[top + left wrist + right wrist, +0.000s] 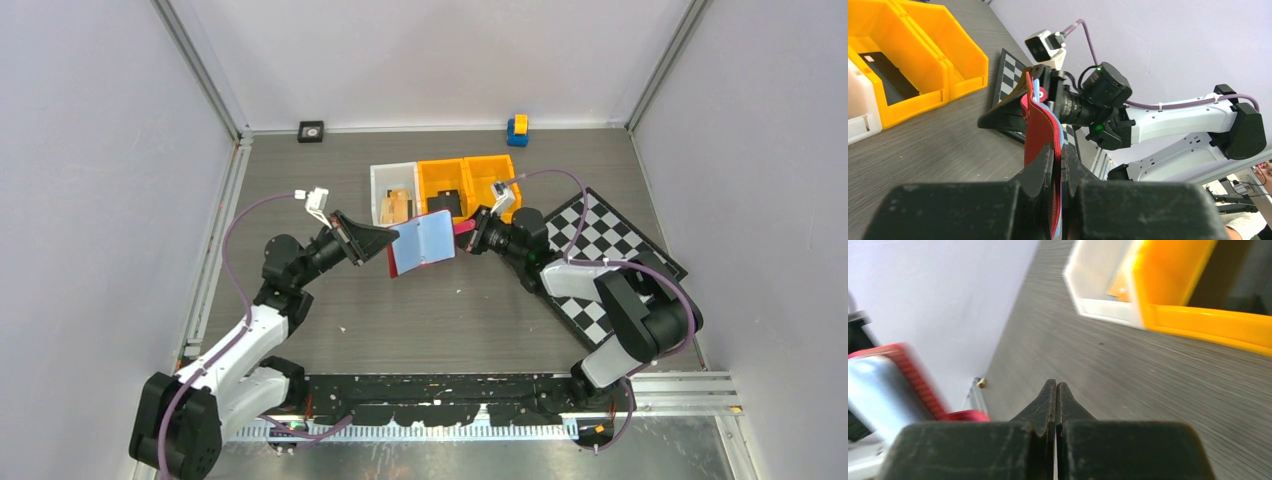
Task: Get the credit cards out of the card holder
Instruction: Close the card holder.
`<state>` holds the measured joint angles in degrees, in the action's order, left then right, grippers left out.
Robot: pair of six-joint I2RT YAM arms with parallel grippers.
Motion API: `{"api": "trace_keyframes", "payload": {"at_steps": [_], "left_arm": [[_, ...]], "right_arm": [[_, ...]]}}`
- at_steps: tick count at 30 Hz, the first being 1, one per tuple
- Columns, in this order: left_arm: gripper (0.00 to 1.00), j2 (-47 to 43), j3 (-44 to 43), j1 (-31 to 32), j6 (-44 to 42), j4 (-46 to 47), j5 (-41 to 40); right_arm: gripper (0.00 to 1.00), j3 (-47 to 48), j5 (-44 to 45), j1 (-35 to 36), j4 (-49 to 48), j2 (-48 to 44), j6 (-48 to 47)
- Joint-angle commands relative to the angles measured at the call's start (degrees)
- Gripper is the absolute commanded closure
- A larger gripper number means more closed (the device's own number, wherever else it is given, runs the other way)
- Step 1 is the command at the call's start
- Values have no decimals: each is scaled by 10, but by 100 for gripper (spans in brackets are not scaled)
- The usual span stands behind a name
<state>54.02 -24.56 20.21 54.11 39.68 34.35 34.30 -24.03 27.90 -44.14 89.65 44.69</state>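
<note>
The red card holder (425, 240) hangs open above the table, its pale blue inner sleeves facing up. My left gripper (385, 245) is shut on its left edge; in the left wrist view the red and blue layers (1040, 120) are pinched between the jaws of the left gripper (1058, 150). My right gripper (468, 228) sits at the holder's right side by its red tab (462, 227). In the right wrist view the right gripper (1055, 385) is shut with nothing between its fingers, and the blurred holder (908, 370) is off to its left. Tan blocky pieces lie in the white bin.
A white bin (381, 178) and two yellow bins (470, 168) stand in a row behind the holder, one with a black item (447, 200). A chequered board (600, 240) lies under the right arm. A blue and yellow block (517, 128) and a small black square (311, 131) sit by the back wall.
</note>
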Motion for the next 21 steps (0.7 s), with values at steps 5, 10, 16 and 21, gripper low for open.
{"api": "trace_keyframes", "payload": {"at_steps": [5,10,16,21], "left_arm": [[100,44,-13,1,-5,45,0],[100,71,-15,1,3,71,4],[100,105,-19,1,13,98,10],[100,127,-23,1,24,119,20]], "right_arm": [[99,-35,-128,9,-210,-27,57],[99,-30,-152,26,-216,-29,54],[70,-21,-159,47,-182,-41,25],[60,-21,-156,52,-147,-56,4]]}}
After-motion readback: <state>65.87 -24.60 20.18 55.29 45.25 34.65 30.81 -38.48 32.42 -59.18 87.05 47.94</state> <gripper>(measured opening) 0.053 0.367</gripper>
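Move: My left hand pinches the open card holder by its left edge; its middle lies about 5 cm to that hand's right, 2 cm ahead and 6 cm below. From my right hand, shut and tucked low beyond the holder's right cover, the middle is some 5 cm left, 6 cm back and 7 cm up. Farther out from my right hand, the yellow bins stand about 15 cm ahead and 4 cm right, the white tray 14 cm ahead and 12 cm left, both 11 cm lower. I swing my right hand back about 7 cm, up 5 and a little left, around to the outside of the right cover, turning it some 20 degrees counter-clockwise so the fingers face that cover; late on, the shut fingers open to roughly a third. My left hand keeps its pinch and brings the holder down about 4 cm and slightly forward. ##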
